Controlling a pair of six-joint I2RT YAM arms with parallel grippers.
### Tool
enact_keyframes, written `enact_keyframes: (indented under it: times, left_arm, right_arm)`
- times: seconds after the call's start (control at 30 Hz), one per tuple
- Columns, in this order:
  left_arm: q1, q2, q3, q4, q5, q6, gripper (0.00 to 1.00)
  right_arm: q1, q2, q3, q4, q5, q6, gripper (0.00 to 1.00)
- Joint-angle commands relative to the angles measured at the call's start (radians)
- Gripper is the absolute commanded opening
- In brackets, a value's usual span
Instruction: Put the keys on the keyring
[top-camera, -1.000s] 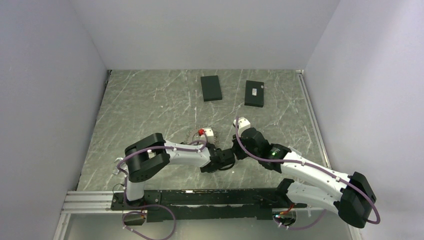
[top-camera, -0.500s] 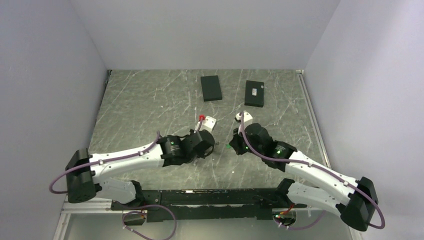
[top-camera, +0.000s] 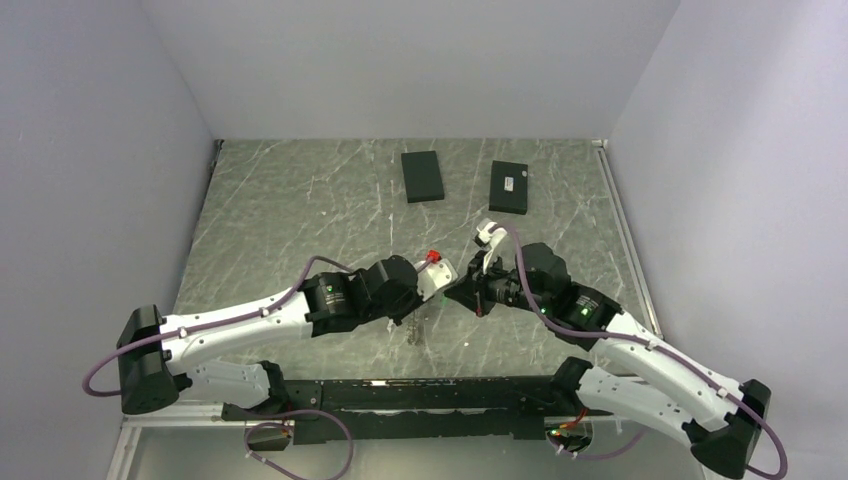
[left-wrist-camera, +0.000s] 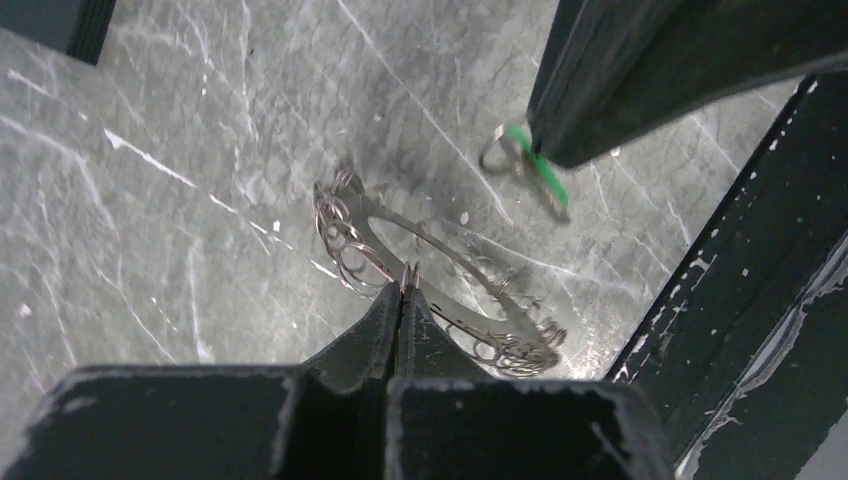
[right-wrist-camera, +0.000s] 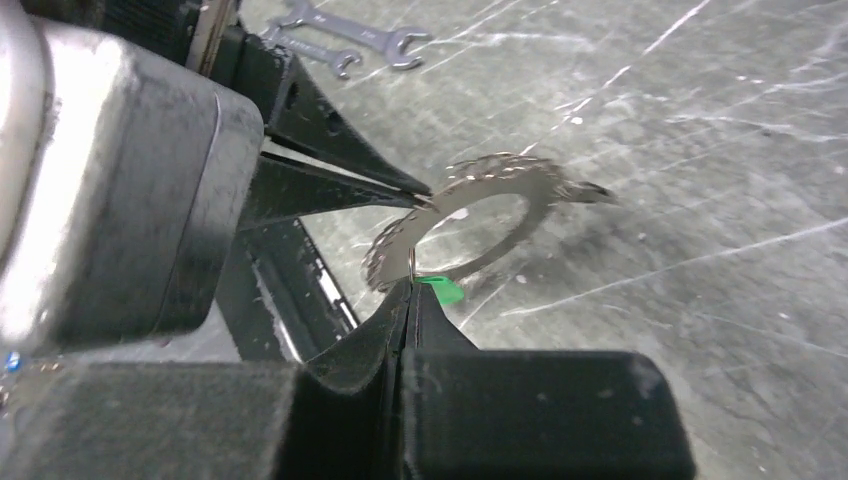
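The keyring (right-wrist-camera: 480, 215), a grey toothed ring with small wire loops on its rim, hangs tilted well above the marble. My left gripper (left-wrist-camera: 405, 272) is shut on its edge, and its fingertips (right-wrist-camera: 415, 195) also show in the right wrist view. My right gripper (right-wrist-camera: 411, 280) is shut on a small green-tagged key (right-wrist-camera: 440, 290) with a wire loop, held a little apart from the keyring. The left wrist view shows that key (left-wrist-camera: 540, 172) beside the keyring (left-wrist-camera: 440, 262). From above, the left gripper (top-camera: 446, 296) and the right gripper (top-camera: 468, 296) stand tip to tip.
Two small flat spanners (right-wrist-camera: 345, 45) lie on the table near the arms, hidden from above by the left arm. Two flat black boxes (top-camera: 422, 176) (top-camera: 509, 187) rest at the back. The black base rail (top-camera: 400, 395) runs along the near edge.
The left arm has unfolded and its gripper has risen and turned. The right gripper has come in to meet it. Both stay shut.
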Motion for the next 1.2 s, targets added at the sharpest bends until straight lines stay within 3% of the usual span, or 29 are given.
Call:
enact_keyframes:
  times: [0.0, 0.23, 1.17]
  left_arm:
    - [0.005, 0.000, 0.027, 0.099, 0.069, 0.144, 0.00]
    - [0.008, -0.021, -0.015, 0.174, 0.118, 0.154, 0.00]
    - [0.013, -0.045, -0.062, 0.217, 0.173, 0.119, 0.00]
  right_arm:
    - [0.003, 0.011, 0.007, 0.039, -0.147, -0.001, 0.00]
    - [0.003, 0.077, -0.001, 0.053, -0.146, 0.018, 0.00]
    - [0.003, 0.218, -0.006, 0.127, -0.169, 0.023, 0.00]
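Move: Both grippers already hold something: the left has a small wire ring of the keyring, the right the green tag's ring. From the right fingertips, that wire ring lies about 6 cm left and 5 cm below, roughly level fore and aft. The keyring's flat disc hangs with its middle some 5 cm below the left fingers and about 1 cm nearer the bases. From the left fingertips, the green tag is about 6 cm right and 4 cm above. Lower the right gripper about 5 cm while bringing it some 3 cm left, drawing back slightly at first and tipping the fingers down about 10 degrees, so the tag's ring comes up to the wire ring in the left fingertips. Meanwhile, shift the left gripper 2 cm right with a small clockwise turn, then hold it nearly still. Keep both grippers shut. ##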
